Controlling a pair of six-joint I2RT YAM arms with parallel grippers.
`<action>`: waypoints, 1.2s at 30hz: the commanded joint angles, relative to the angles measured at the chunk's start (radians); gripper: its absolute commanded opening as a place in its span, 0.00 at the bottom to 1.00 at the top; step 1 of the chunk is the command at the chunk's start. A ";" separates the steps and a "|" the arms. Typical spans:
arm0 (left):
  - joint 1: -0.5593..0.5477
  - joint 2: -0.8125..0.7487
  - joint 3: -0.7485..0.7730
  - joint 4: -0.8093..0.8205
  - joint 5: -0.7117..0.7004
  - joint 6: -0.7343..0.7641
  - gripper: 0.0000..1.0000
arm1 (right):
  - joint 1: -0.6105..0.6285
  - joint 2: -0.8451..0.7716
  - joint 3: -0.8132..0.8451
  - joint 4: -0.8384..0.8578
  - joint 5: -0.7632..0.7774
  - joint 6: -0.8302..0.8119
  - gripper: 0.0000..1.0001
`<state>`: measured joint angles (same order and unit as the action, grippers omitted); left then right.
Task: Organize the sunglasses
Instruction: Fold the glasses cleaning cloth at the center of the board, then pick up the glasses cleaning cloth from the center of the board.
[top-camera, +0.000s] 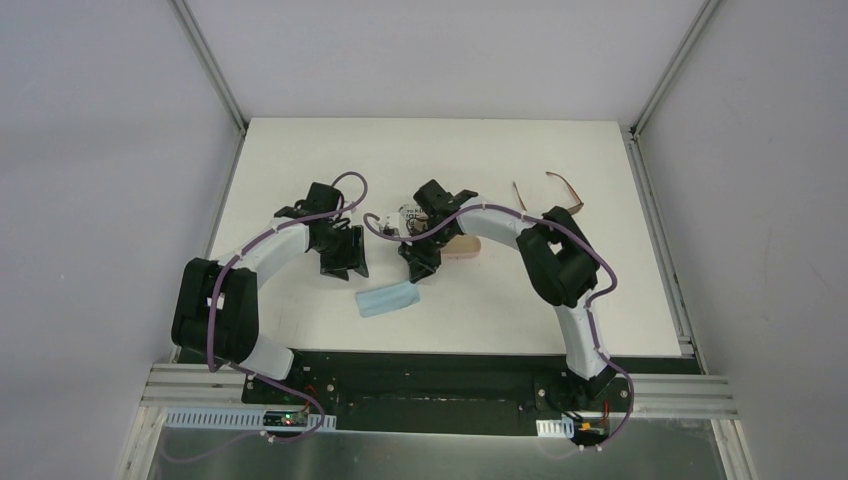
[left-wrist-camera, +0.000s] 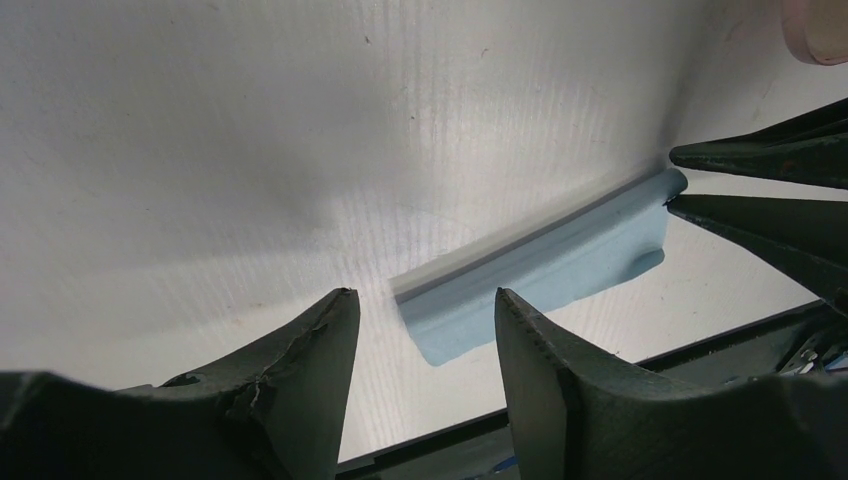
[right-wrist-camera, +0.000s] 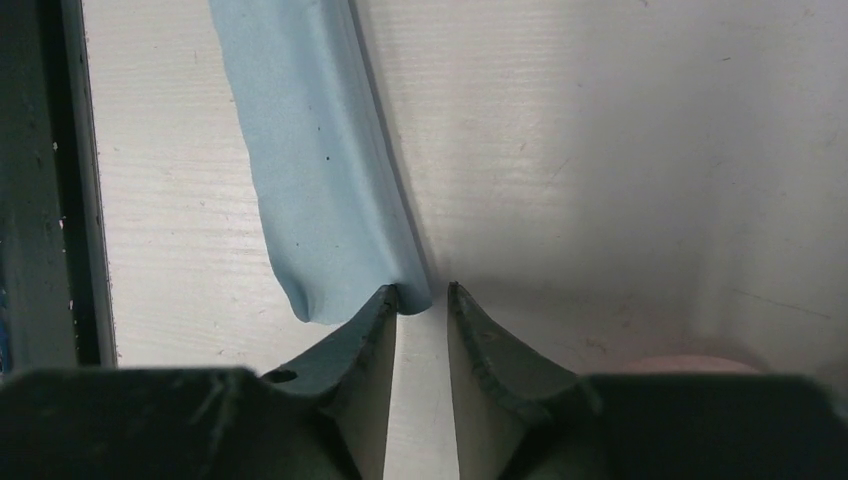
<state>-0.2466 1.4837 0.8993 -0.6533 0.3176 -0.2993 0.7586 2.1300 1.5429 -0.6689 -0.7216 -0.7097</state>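
Note:
Brown thin-framed sunglasses (top-camera: 550, 190) lie unfolded on the white table (top-camera: 300, 160) at the back right, partly under the right arm. My right gripper (top-camera: 415, 272) (right-wrist-camera: 420, 290) points down at one end of a folded light blue cloth (top-camera: 385, 300) (right-wrist-camera: 310, 170). Its jaws stand a narrow gap apart, and the cloth's end touches the left fingertip and bulges slightly into the gap. My left gripper (top-camera: 342, 262) (left-wrist-camera: 422, 295) hovers open over the table, with the cloth's (left-wrist-camera: 560, 265) other end just beyond its fingertips and nothing between them.
A pink case (top-camera: 465, 247) (left-wrist-camera: 815, 30) lies partly under the right arm. A black-and-white lettered case (top-camera: 408, 214) sits between the two wrists. The table's near edge and a dark rail (right-wrist-camera: 45, 200) run close to the cloth.

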 joint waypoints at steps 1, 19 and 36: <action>0.010 0.004 -0.008 0.026 0.017 -0.006 0.53 | -0.002 0.015 0.034 -0.028 -0.052 -0.024 0.26; 0.014 -0.047 -0.098 0.189 0.024 0.018 0.54 | -0.080 0.025 0.039 -0.099 -0.083 -0.009 0.00; 0.020 -0.090 -0.196 0.389 0.240 0.067 0.51 | -0.108 0.040 0.015 -0.106 -0.099 -0.001 0.00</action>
<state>-0.2401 1.4303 0.7292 -0.3237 0.4854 -0.2459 0.6548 2.1735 1.5650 -0.7639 -0.8051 -0.7074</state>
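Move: Right hand: its half-open fingers are at the far right corner of the folded cloth, whose middle lies about 5 cm to its left, 3 cm back and 1 cm lower. The tan case is some 8 cm ahead and 8 cm to its right, and a lettered thing about 15 cm straight ahead, both roughly 1 cm lower. From the left hand, the cloth's middle is about 7 cm right, 5 cm back and 5 cm below. Easing slightly back and down, the right hand shuts its fingers on the cloth's far right corner, then drags it about 3 cm right and 2 cm forward towards the tan case before holding still. The left hand, half open, first sinks 2 cm, then follows to the right and a little forward while rising again, tilting some 15 degrees so its fingers point more forward. ##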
